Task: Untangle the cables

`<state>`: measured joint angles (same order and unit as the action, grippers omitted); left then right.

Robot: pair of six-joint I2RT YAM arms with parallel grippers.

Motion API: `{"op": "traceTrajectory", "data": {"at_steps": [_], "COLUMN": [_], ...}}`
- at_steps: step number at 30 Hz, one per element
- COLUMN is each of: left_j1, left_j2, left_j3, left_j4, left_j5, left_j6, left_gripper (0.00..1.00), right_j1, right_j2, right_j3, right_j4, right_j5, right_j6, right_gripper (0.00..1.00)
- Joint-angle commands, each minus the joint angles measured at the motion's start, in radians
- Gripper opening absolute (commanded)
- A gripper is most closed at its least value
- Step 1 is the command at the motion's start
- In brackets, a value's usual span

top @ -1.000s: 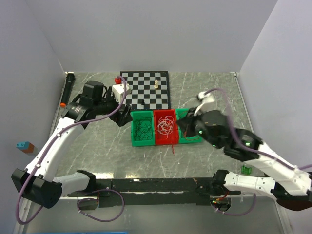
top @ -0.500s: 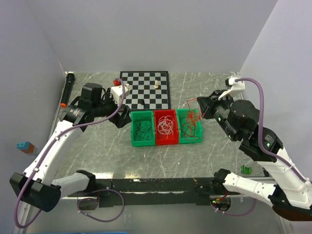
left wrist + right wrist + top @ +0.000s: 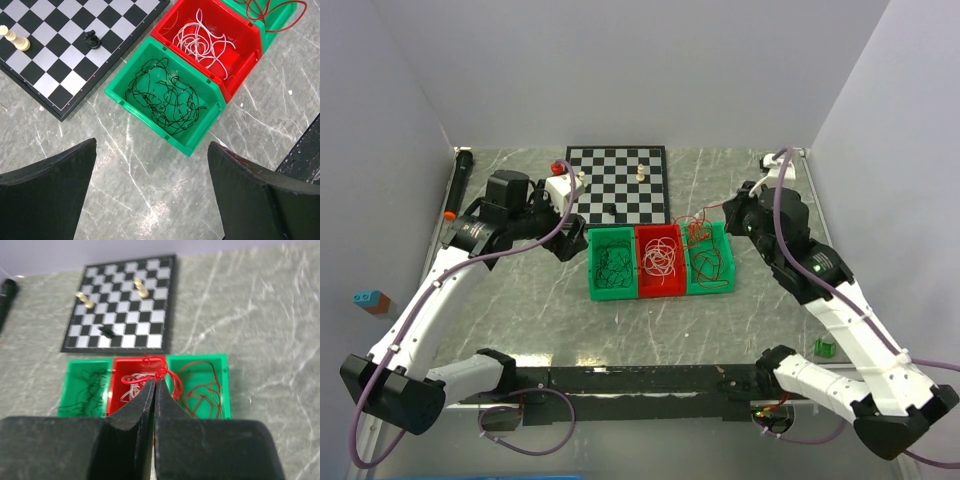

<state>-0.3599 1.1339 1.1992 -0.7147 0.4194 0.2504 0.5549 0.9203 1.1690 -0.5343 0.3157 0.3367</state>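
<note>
The cables lie sorted in three bins. Black cables (image 3: 162, 97) fill the left green bin (image 3: 595, 270). White cables (image 3: 202, 42) sit in the red bin (image 3: 660, 290). Red cables (image 3: 200, 387) lie in the right green bin (image 3: 725, 275). My right gripper (image 3: 155, 382) is shut on a bunch of red cable loops (image 3: 167, 371). It hangs above the back of the right bin, with the strand (image 3: 698, 228) trailing down into it. My left gripper (image 3: 152, 192) stands wide open over bare table, just left of the black-cable bin, with nothing between its fingers.
A chessboard (image 3: 620, 185) with a few pieces lies behind the bins. A black marker (image 3: 457, 180) rests along the left wall, and a small red object (image 3: 560, 166) sits at the board's left corner. A small green item (image 3: 825, 347) lies at the near right.
My right arm has swung back and to the right, carrying the red cable to above the right green bin. The left arm stayed put.
</note>
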Motion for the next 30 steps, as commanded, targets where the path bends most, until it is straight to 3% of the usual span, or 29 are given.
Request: {"op": "traceTrajectory", "data": {"at_steps": [1, 16, 22, 30], "left_j1": [0.006, 0.006, 0.006, 0.006], "left_j2": [-0.023, -0.025, -0.028, -0.031], "left_j3": [0.004, -0.016, -0.026, -0.032], "left_j4": [0.026, 0.041, 0.041, 0.061], "left_j5": [-0.016, -0.027, -0.028, -0.05], "left_j6": [0.021, 0.03, 0.026, 0.007], "left_gripper": [0.97, 0.97, 0.97, 0.97], "right_j1": [-0.079, -0.135, -0.135, -0.135], "right_j2": [0.017, 0.041, 0.136, 0.27], "right_j3": [-0.038, -0.173, -0.209, -0.247], "right_j4": [0.068, 0.115, 0.109, 0.094], "right_j5": [-0.07, -0.083, 0.011, 0.026], "right_j6": [0.056, 0.074, 0.094, 0.159], "right_gripper": [0.0, 0.0, 0.0, 0.0]}}
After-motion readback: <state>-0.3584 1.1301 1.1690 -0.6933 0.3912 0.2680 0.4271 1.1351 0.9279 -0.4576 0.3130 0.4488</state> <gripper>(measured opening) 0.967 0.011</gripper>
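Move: The right gripper, already shut on the red cable, is bound for the right-hand green bin, whose middle is about 11 cm ahead, 2 cm to its right and some 30 cm below. The red bin with the white cable stands level with that bin in reach, about 11 cm to the gripper's left; the green bin with the black cable lies about 25 cm to its left. From the left gripper, the right-hand green bin is some 13 cm ahead and 32 cm to the right. Lower the right gripper about 15 cm towards the right-hand green bin, easing roughly 3 cm forward and a couple of centimetres right as it sinks. Tip the fingers some 20 degrees further down, turn them slightly clockwise, and keep them shut on the red cable so it is carried down over the bin. ##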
